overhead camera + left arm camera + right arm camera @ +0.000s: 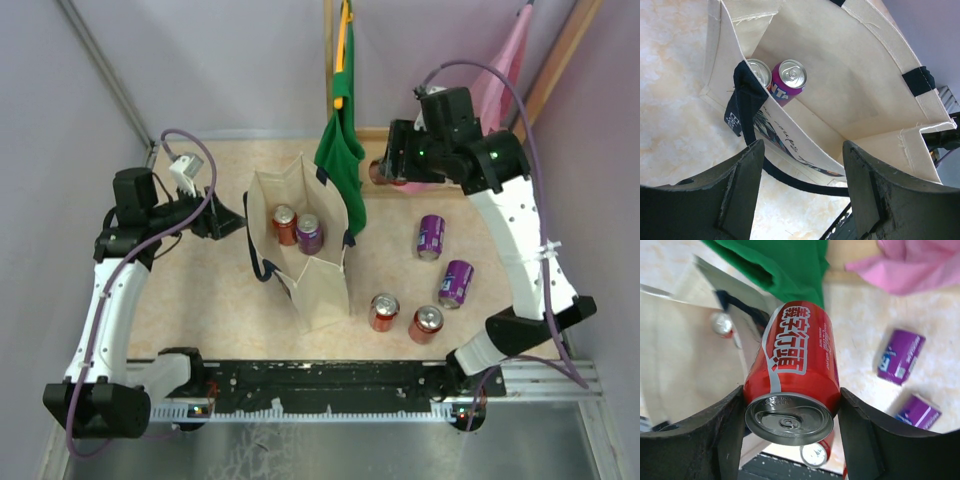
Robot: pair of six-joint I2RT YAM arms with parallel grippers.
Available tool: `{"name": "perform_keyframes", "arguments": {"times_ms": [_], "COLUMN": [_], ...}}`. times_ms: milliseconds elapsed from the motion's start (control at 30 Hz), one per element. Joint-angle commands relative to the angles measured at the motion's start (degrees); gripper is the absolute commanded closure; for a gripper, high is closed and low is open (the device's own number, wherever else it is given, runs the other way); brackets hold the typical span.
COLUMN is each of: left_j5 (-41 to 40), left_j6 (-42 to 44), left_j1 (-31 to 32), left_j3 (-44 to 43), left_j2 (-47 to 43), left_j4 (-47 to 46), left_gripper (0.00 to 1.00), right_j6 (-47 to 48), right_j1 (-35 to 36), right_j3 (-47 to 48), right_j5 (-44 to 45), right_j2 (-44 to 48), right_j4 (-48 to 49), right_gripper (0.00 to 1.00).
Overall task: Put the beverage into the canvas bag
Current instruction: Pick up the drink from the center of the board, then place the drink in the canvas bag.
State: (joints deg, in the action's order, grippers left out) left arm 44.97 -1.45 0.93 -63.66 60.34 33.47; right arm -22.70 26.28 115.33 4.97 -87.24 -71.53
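Note:
The cream canvas bag (318, 285) with navy straps stands open at mid-table, with a red can (285, 225) and a purple can (309, 234) inside. My right gripper (388, 168) hangs right of the bag at the back, beside the green cloth, shut on a red beverage can (795, 365); both fingers (860, 435) press its sides. In the right wrist view the bag (680, 365) lies off to the left. My left gripper (802, 185) is open at the bag's left wall (805, 135), the navy strap (790, 179) showing between its fingers. The two cans inside (788, 80) show beyond.
A green cloth bag (340, 150) hangs just behind the canvas bag and a pink one (495, 85) at the back right. Two purple cans (431, 236) (456, 282) lie right of the bag. Two red cans (384, 312) (426, 324) stand nearer the front.

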Motion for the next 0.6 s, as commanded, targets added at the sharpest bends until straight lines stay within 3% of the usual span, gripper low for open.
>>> {"name": "perform_keyframes", "arguments": {"times_ms": [0,267,567], "left_j5": [0.0,0.1,-1.2], "left_j6": [-0.4,-1.6,0.7], "left_j1": [0.3,0.2,0.2], "left_j3": [-0.4,0.0,-3.5], "left_j2": [0.0,0.2,4.2], "left_j4": [-1.1,-2.5,-1.3], "left_gripper": [0.3,0.3,0.29], "right_j6": [0.5,3.3,8.3], "right_j1": [4.4,19.5,24.8], "right_j3": [9.2,15.6,15.6], "right_j5": [-4.1,1.4,-0.6], "right_j2": [1.1,-6.2,-19.1], "right_j4": [4.3,8.7,9.2], "right_gripper": [1.0,1.0,1.0]}}
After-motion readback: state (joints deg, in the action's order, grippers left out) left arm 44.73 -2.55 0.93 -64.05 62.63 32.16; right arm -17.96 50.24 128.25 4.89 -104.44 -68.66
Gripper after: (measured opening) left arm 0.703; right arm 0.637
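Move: The canvas bag's middle lies about 19 cm to the right hand's left, 5 cm back and some 18 cm below that hand, which already holds a red can. Inside the bag, 25 cm down, the purple can stands some 18 cm left and 1 cm ahead, the red can about 24 cm left and 3 cm ahead. From the left hand, the bag's middle is roughly 14 cm right, 2 cm back and 11 cm below. Leftward in a quick arc, the right hand carries the red can about 18 cm to the bag's open mouth, drifting a little back. It first climbs some 6 cm, then sinks nearly 9 cm once it nears the bag, while the wrist turns counter-clockwise by some 25 degrees. The fingers keep their grip around the can. ##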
